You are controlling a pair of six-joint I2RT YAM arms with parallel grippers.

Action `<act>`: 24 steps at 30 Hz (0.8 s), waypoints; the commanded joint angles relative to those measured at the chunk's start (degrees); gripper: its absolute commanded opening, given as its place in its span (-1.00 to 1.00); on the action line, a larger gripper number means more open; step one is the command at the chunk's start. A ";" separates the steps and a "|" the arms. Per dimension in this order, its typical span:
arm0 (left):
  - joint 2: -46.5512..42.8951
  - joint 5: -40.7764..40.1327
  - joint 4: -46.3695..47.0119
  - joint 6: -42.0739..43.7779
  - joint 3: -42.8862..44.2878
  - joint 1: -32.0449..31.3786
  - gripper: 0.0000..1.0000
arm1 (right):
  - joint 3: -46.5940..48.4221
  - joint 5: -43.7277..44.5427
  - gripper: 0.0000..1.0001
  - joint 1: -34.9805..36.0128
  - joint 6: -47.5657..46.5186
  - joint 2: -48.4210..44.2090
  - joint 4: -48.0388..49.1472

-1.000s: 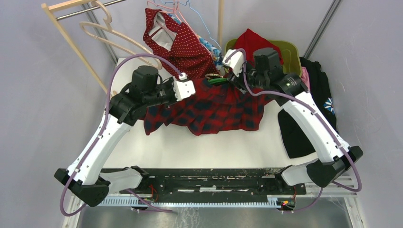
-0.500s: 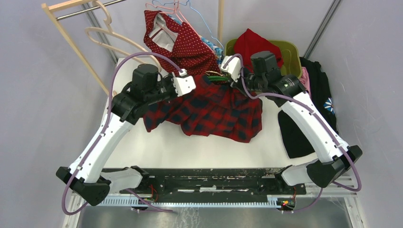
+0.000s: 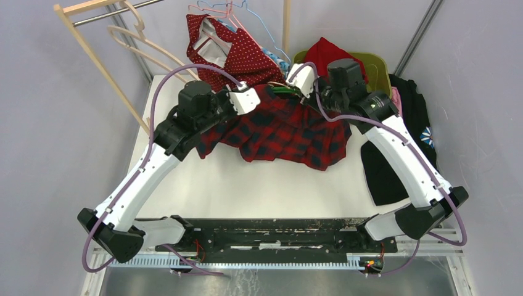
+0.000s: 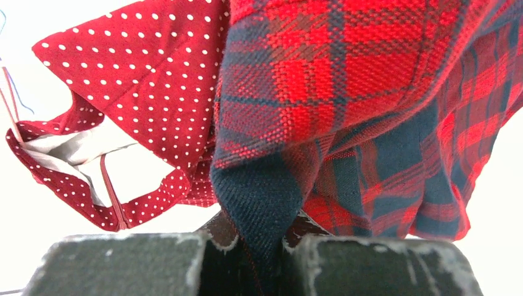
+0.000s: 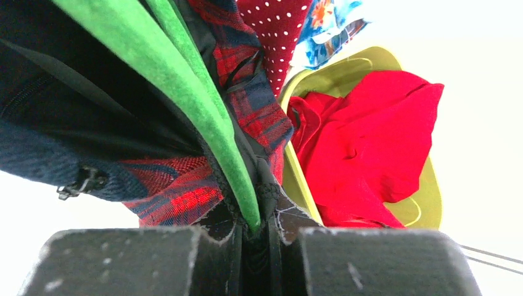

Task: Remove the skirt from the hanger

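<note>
The red and navy plaid skirt [image 3: 284, 131] is held bunched above the white table, its waist still on a green velvet hanger [image 3: 282, 90]. My left gripper [image 3: 251, 96] is at the skirt's left upper edge. In the left wrist view that gripper [image 4: 256, 246] is shut on a navy fold of the skirt [image 4: 345, 92]. My right gripper [image 3: 298, 84] is at the hanger's right end. In the right wrist view it [image 5: 256, 237] is shut on the green hanger [image 5: 179, 80], with dark skirt lining [image 5: 74, 111] pressed beside it.
A red polka-dot garment [image 3: 237, 55] hangs on wire hangers behind the skirt. An olive bin [image 3: 377, 66] with a red cloth [image 3: 330, 54] stands at the back right. A black garment [image 3: 404, 123] drapes over the right edge. A wooden rack [image 3: 92, 55] with wooden hangers stands back left.
My right gripper has closed onto the green hanger. The left arm has moved toward the back with the skirt's edge, and the skirt has bunched toward the middle.
</note>
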 commanded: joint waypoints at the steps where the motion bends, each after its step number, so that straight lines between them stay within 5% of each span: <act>1: -1.93 2.55 16.52 -8.85 4.74 0.41 -0.75 | 3.52 5.59 -0.99 -1.87 5.54 -0.67 5.74; 5: -1.57 13.85 21.98 -13.98 6.99 0.39 0.19 | 3.17 4.89 -0.99 -1.82 6.02 -0.33 5.98; 12: -0.93 25.85 21.95 -20.41 9.31 0.41 0.26 | 1.73 5.08 -0.99 -1.83 5.88 -0.81 6.33; 24: 6.18 31.40 24.08 -21.72 4.97 0.39 0.23 | 1.76 0.67 -0.99 -1.71 7.08 -2.10 4.50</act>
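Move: My left hand still pinches the plaid skirt's waistband; the green hanger's neck beside its hook lies about 11 cm to its right and 3 cm ahead, near its height. From my right hand, which grips skirt and hanger, that neck is roughly 7 cm left and 3 cm ahead. The dotted skirt hangs about 12 cm ahead of my left hand and 4 cm left. From my right hand the green bin sits some 14 cm ahead, 15 cm right and 22 cm below. I open my left fingers, let go of the plaid waistband and lift that hand about 14 cm, drifting back and right, then sink some 4 cm still going right. On the way it rolls left side down and swings clockwise, some 25 degrees each, to face the hook and my right hand. My right hand keeps its pinch on hanger and skirt, easing 2 cm right. ##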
